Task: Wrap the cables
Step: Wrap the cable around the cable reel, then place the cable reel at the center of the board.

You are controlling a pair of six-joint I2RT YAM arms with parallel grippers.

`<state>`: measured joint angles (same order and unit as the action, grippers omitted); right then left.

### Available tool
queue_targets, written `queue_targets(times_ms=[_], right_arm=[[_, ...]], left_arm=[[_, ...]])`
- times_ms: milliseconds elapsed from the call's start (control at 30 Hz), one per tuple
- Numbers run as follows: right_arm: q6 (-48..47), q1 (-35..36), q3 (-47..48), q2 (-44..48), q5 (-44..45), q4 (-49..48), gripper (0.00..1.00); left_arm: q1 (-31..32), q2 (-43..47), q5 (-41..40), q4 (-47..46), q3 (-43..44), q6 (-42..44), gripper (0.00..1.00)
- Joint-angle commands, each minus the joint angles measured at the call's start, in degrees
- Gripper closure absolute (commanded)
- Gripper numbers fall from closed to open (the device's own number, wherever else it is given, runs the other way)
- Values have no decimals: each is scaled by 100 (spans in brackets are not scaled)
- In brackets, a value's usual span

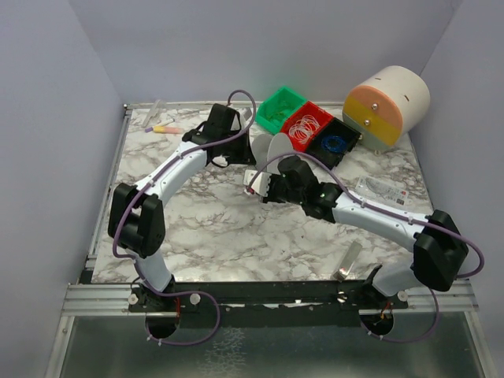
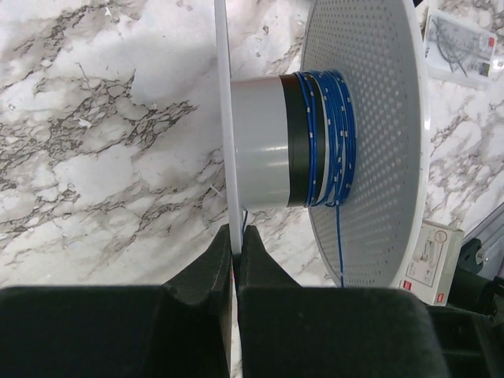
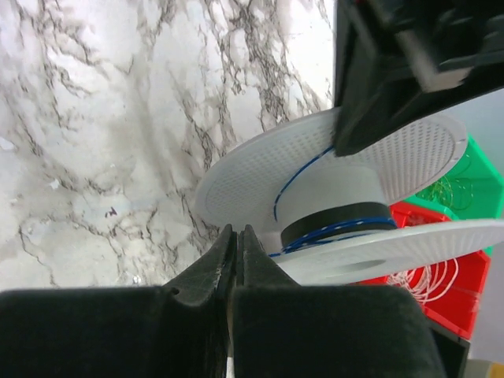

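A white spool (image 1: 276, 146) with two perforated flanges is held on edge over the marble table (image 1: 220, 228). Blue wire (image 2: 335, 142) is wound beside a black band (image 2: 295, 142) on its grey core. My left gripper (image 2: 236, 232) is shut on the rim of the thin left flange (image 2: 223, 94); from above it sits at the spool's left side (image 1: 250, 140). My right gripper (image 3: 239, 232) is shut just below the spool (image 3: 331, 189), and a blue wire strand (image 3: 339, 228) runs from the core to its fingertips. Thin dark grey cables (image 2: 457, 43) lie in a clear packet.
At the back stand a green bin (image 1: 279, 110), a red bin (image 1: 307, 126) with white wire rings and a black bin (image 1: 335, 143) with a blue coil. A round cream, orange and yellow drawer unit (image 1: 386, 106) is at the back right. A pink marker (image 1: 165, 128) lies back left.
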<state>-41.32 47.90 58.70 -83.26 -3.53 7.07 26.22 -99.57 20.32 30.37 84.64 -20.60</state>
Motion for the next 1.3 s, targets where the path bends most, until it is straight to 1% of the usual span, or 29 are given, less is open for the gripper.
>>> queue_targets(times_ms=[0, 233, 400, 500, 567, 633, 733, 800, 833, 933, 1000, 1133, 1267], right_arm=[[-704, 143, -413, 69, 1115, -58, 100], [-1454, 570, -712, -70, 2031, -544, 100], [-1490, 605, -786, -76, 2265, -598, 100], [-1437, 607, -846, 63, 2170, -422, 100], [-1162, 598, -718, 258, 1705, 45, 99], [-760, 549, -338, 455, 970, 804, 99], [-317, 316, 137, 668, -132, 1616, 87], [-103, 61, 315, 774, -733, 1848, 76], [-48, -90, 364, 827, -974, 1914, 69], [104, -538, 429, 989, -1643, 2042, 59], [157, -819, 468, 1044, -2111, 2155, 56], [12, -1003, 395, 949, -2302, 2473, 49], [246, -1265, 25, 946, -2447, 2243, 45]], left_arm=[[-172, 60, 699, -299, 127, -134, 100], [-287, 65, 1117, -470, -39, -266, 100], [-459, 94, 1333, -573, -137, -343, 100], [-527, 104, 1398, -585, -154, -313, 100], [-553, 98, 1428, -585, -181, -252, 100], [-584, 68, 1491, -585, -229, -213, 100], [-656, -9, 1531, -585, -299, -194, 100], [-734, -71, 1570, -589, -367, -213, 100], [-774, -98, 1599, -605, -425, -241, 100], [-910, -177, 1700, -722, -594, -344, 100], [-998, -233, 1785, -835, -730, -447, 100], [-1173, -325, 1985, -1268, -1098, -737, 100], [-1365, -473, 2296, -1687, -1400, -1013, 100]])
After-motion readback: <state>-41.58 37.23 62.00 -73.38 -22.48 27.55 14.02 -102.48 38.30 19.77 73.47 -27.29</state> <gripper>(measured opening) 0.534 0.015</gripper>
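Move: The left hand still grips the reel's left flange, with the reel's middle about 3 cm ahead, 5 cm right and 3 cm below. From the right hand, shut on the blue cable's end, that middle is roughly 9 cm ahead, 3 cm right and 3 cm lower. The red bin lies some 19 cm ahead and 13 cm right of the right hand, the black bin 13 cm ahead and 20 cm right, both about 14 cm lower. Right hand draws the cable down-right about 5 cm, then opens and lifts; left lowers the reel leftward. ##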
